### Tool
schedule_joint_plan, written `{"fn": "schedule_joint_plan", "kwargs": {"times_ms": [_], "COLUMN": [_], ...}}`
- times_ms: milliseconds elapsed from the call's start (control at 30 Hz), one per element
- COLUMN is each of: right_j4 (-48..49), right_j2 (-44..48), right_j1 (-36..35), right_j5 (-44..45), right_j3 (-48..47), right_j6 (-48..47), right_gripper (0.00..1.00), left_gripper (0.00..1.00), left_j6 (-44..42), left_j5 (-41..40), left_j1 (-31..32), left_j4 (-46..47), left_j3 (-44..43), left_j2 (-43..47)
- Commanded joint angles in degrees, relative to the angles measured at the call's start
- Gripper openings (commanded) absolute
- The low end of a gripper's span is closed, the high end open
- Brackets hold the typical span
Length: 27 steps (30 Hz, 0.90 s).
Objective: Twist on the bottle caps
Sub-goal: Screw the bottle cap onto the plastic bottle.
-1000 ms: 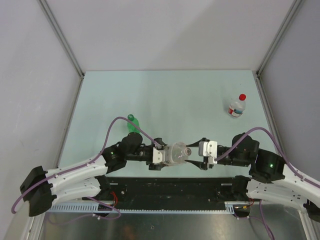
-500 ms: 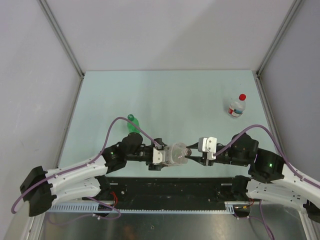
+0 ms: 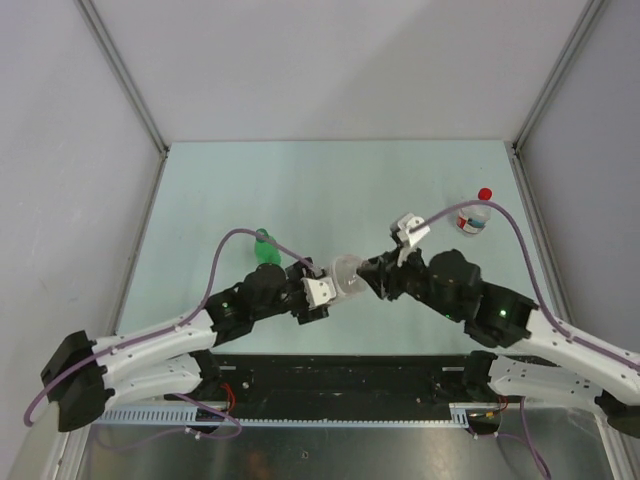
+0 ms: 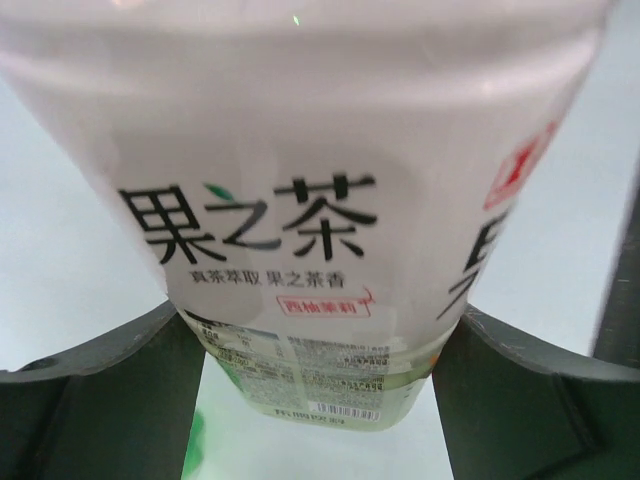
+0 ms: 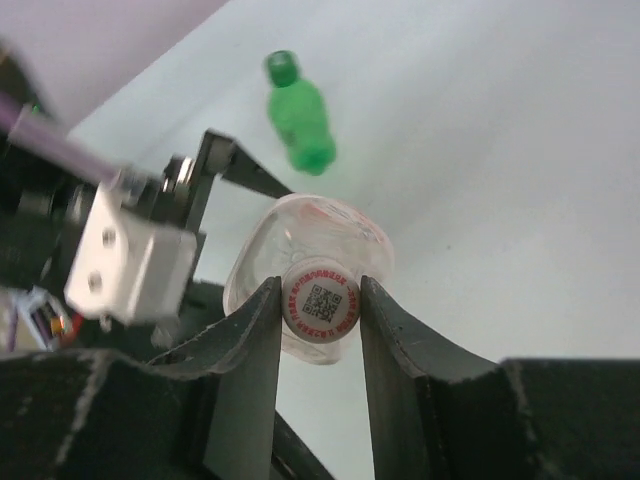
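My left gripper is shut on the wide clear bottle, which it holds off the table. In the left wrist view the bottle's white label fills the frame between my dark fingers. My right gripper is shut on the white cap, which sits on that bottle's mouth and has a printed code on top. In the top view my right gripper meets the bottle from the right. The green cap tops the green bottle. The red cap sits on the small clear bottle.
The green bottle stands just behind my left arm, partly covered by it. The small red-labelled bottle stands at the far right near the enclosure's right wall. A purple cable loops above my left arm, and another arcs over my right arm.
My right arm has swung up and turned at the wrist, and its fingers have closed onto the white cap. The left gripper has moved the bottle slightly away from the near edge.
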State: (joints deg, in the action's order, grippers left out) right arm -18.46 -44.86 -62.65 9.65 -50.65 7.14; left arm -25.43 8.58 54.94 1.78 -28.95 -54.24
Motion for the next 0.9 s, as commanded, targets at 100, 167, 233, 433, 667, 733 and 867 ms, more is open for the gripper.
{"fn": "schedule_joint_plan", "kwargs": {"times_ms": [100, 167, 233, 433, 667, 733, 867], "right_j4": [0.64, 1.59, 2.42, 6.82, 13.15, 14.25, 14.6], "right_j2": [-11.0, -12.44, -13.56, -13.53, -7.9, -5.7, -0.26], "right_j1": [-0.65, -0.74, -0.72, 0.14, 0.46, 0.46, 0.38], "right_j5": [26.41, 30.81, 33.25, 31.99, 20.86, 16.02, 7.36], "right_j3": [0.38, 0.38, 0.38, 0.38, 0.38, 0.4, 0.49], "right_j6": [31.55, 37.19, 41.08, 37.73, 18.47, 13.53, 6.97], "right_gripper": [0.14, 0.1, 0.15, 0.3, 0.82, 0.95, 0.99], "left_gripper": [0.0, 0.0, 0.0, 0.0, 0.0, 0.0, 0.0], "left_j6": [5.01, 6.31, 7.07, 6.92, 8.1, 8.42, 9.39], "left_j5": [-22.65, -24.67, -25.48, -24.73, -21.65, -20.55, -18.18], "left_j1": [0.9, 1.28, 1.54, 2.18, 2.12, 2.11, 2.15], "left_j4": [17.23, 17.71, 18.14, 18.47, 18.24, 18.21, 18.21], "left_j3": [-8.36, -8.66, -8.47, -6.61, -2.75, -1.65, 0.06], "left_j2": [-7.11, -8.5, -9.52, -9.92, -7.59, -6.84, -5.13]}}
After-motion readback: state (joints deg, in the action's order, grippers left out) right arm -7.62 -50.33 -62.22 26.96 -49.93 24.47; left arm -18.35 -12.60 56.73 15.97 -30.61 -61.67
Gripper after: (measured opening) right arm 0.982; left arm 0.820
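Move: Between the right hand's closed fingers sits the bottle cap, already on the neck of the clear plastic bottle whose body the left hand holds. That cap is about 3 cm ahead of the left hand, 8 cm to its right and 13 cm above. The green bottle stands roughly 10 cm ahead and 12 cm left of the left hand, 7 cm lower; the red-capped bottle lies some 19 cm ahead and 22 cm right of the right hand, 23 cm below. Twisting the pinched cap clockwise some 35 degrees, the right hand sweeps forward about 7 cm and slightly down, while the left, keeping its hold on the bottle, goes forward about 6 cm and turns counter-clockwise. The right fingers then open wide, let go of the cap and draw back and up, turning partly back; the left hand lifts the bottle again. ##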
